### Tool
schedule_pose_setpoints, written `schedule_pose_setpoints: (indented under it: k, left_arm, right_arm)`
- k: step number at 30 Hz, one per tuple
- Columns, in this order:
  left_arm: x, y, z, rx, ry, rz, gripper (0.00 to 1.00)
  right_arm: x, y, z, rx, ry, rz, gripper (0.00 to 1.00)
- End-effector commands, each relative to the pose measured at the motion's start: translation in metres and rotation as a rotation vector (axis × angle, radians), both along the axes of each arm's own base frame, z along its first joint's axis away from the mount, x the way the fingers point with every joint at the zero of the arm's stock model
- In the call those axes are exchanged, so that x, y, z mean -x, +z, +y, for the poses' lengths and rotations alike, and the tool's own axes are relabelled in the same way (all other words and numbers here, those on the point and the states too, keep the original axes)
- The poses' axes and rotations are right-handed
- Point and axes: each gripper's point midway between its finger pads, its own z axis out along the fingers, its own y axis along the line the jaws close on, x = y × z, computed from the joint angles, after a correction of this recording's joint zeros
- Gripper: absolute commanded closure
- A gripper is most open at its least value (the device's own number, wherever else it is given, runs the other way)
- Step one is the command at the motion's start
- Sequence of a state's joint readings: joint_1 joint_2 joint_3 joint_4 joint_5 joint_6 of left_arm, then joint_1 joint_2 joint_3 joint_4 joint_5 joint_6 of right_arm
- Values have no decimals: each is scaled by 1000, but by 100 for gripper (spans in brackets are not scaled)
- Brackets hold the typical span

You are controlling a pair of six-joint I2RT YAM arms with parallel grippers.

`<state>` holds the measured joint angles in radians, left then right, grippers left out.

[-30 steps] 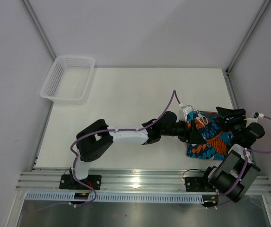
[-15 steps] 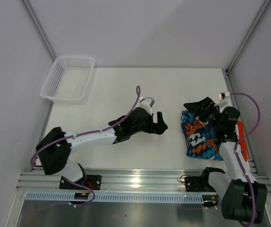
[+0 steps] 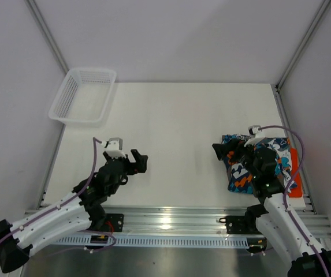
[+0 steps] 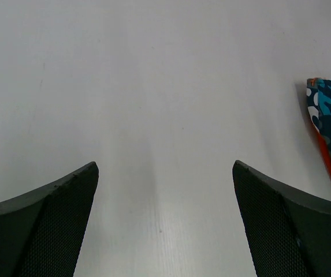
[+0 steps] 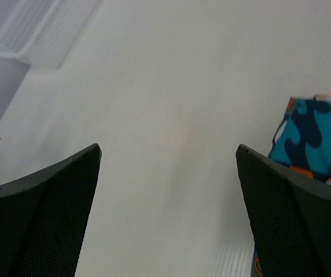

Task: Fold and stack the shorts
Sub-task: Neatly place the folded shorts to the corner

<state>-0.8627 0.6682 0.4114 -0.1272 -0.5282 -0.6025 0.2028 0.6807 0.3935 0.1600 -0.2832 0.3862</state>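
Observation:
The printed shorts point(image 3: 243, 179) lie folded at the table's right side, on top of the orange shorts point(image 3: 293, 170), of which only a strip shows along the right edge. My right arm crosses over the pile. My right gripper point(image 3: 220, 151) stands open just past the pile's left edge, holding nothing. Its wrist view point(image 5: 168, 147) has bare table between the fingers and the printed shorts point(image 5: 315, 135) at the right. My left gripper point(image 3: 137, 162) is open and empty over the near left of the table. In its wrist view point(image 4: 165, 164) the printed shorts point(image 4: 330, 109) sit far right.
A white mesh basket point(image 3: 84, 95) stands at the back left corner, also seen in the right wrist view point(image 5: 44, 26). A metal rail point(image 3: 171, 219) runs along the table's near edge. Grey walls enclose the table on three sides.
Both grippers have let go of the shorts and opened wide. The left arm has pulled far back to the near left. The right arm has swung over the pile, its gripper now left of it.

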Motion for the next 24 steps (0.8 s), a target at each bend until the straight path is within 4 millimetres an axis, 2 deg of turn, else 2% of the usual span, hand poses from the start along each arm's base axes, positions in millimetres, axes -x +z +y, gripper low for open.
schedule_pose_setpoints:
  k: [1,2,5,6,11,17,24]
  left_arm:
    - [6,-11,32,-24,99,-29,1]
    - [10,-8,37,-6,102,-41,1]
    - [16,-23,50,-36,122,-25,1]
    - [17,-20,53,-22,136,-35,1]
    - [19,-21,57,-24,141,-38,1]
    - [18,-31,63,-31,195,6,1]
    - [19,-29,61,-5,181,-12,1]
  right_arm:
    - [8,-7,-4,33,-24,-95,1]
    - [9,-9,-5,40,-28,-100,0]
    - [10,-21,-8,55,-44,-98,0]
    - [11,-23,-5,45,-29,-99,0]
    - [7,-38,-9,49,-63,-47,1]
    - [9,-38,-12,50,-72,-47,1]
    - [10,-36,-16,53,-96,-52,1]
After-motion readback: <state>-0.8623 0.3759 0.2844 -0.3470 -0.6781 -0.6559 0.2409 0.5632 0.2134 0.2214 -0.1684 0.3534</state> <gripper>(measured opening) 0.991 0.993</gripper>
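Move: The patterned shorts, already folded in the front right corner, have their middle about 20 cm to the right of the right hand, some 3 cm ahead and 17 cm below. The red shorts lie underneath and stick out on the far side, their middle roughly 26 cm right, 2 cm ahead and 18 cm below. From the left hand the patterned shorts are about 70 cm right, some 5 cm ahead and 13 cm below. Touching nothing, both hands settle towards rest with their fingers still wide open. The right sinks about 5 cm beside the left edge of the patterned shorts, easing slightly back, then lifts again by barely 1 cm. The left drifts some 6 cm to its left, away from the shorts, sinking 3 cm and drawing back 2 cm while turning about 10 degrees counter-clockwise. ##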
